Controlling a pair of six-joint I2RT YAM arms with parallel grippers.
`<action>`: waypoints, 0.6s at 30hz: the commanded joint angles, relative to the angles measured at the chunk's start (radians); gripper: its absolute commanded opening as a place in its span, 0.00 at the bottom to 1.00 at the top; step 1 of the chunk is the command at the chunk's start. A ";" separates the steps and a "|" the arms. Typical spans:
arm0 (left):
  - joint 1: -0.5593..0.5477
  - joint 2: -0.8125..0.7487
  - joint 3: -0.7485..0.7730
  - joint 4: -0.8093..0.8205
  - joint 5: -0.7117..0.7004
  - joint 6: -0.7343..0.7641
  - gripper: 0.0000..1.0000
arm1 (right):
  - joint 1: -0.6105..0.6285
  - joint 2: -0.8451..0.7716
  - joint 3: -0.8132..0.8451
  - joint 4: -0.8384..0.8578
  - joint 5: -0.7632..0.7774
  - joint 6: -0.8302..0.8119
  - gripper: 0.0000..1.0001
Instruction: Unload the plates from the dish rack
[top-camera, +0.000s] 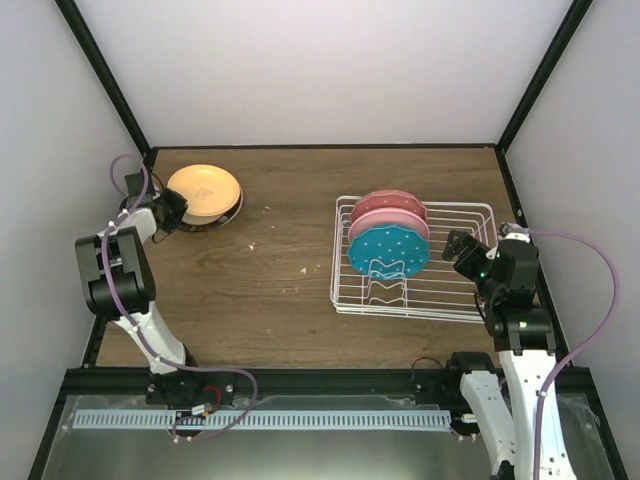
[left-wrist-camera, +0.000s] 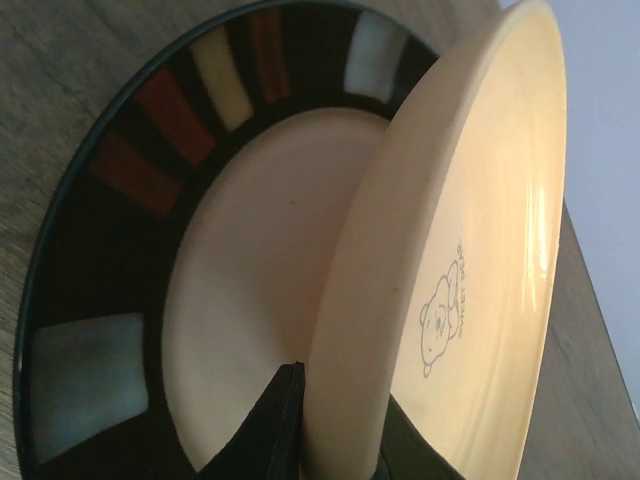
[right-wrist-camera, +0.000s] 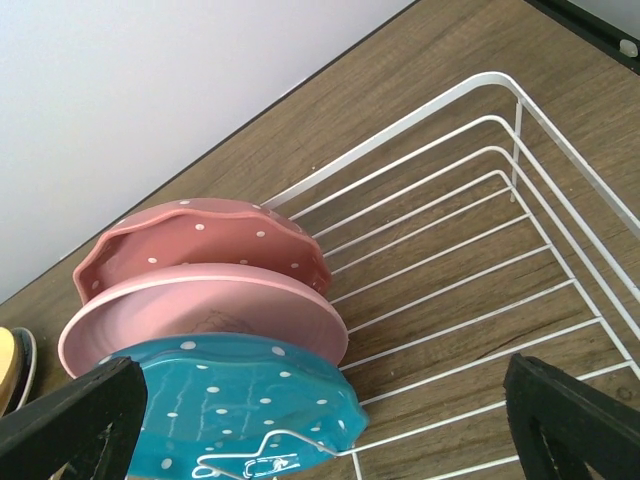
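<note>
At the far left, my left gripper (top-camera: 170, 212) is shut on the rim of a cream-yellow plate (top-camera: 203, 190) with a small bear print (left-wrist-camera: 470, 250). That plate is tilted over a dark-rimmed plate (left-wrist-camera: 130, 200) with a cream centre, which lies on the table. The black fingers (left-wrist-camera: 270, 420) clamp the rim from both sides. Three plates stand upright in the white wire dish rack (top-camera: 460, 215): a teal dotted plate (right-wrist-camera: 240, 400) nearest, a smooth pink plate (right-wrist-camera: 200, 310) behind it, and a scalloped pink dotted plate (right-wrist-camera: 190, 235) at the back. My right gripper (top-camera: 462, 250) is open beside the rack's right end, holding nothing.
The right half of the rack (right-wrist-camera: 500, 150) holds no plates, only bare wires. Black frame posts and pale walls (top-camera: 320, 70) close in the wooden table (top-camera: 280, 260) on three sides.
</note>
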 joint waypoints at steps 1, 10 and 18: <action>0.001 0.016 0.021 0.012 -0.022 -0.047 0.06 | 0.010 0.010 0.037 0.002 0.021 0.002 1.00; 0.004 0.040 0.022 -0.002 -0.039 -0.049 0.60 | 0.010 0.041 0.040 0.022 0.019 -0.013 1.00; 0.035 -0.019 0.052 -0.103 -0.156 -0.027 0.85 | 0.010 0.050 0.028 0.035 0.009 -0.011 1.00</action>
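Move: The yellow plate, already pinched by its near-left rim in the left fingers and tilted with that rim raised, has its middle some 4 cm ahead of the left hand, 5 cm to its right and 4 cm lower. The striped-rim plate it is going onto lies flat about 2 cm ahead, 6 cm right and 6 cm below. From the idle right hand the yellow plate is roughly 28 cm ahead, 59 cm left and 20 cm down. The yellow plate's held rim is let down onto the striped-rim plate: the left hand sinks a last 1.5 cm or so, nearly in place, while its fingers spread from a pinch to wide open and let go of the rim. At the end the hand edges about 1 cm to the left and eases back up slightly, wrist angle almost unchanged. ##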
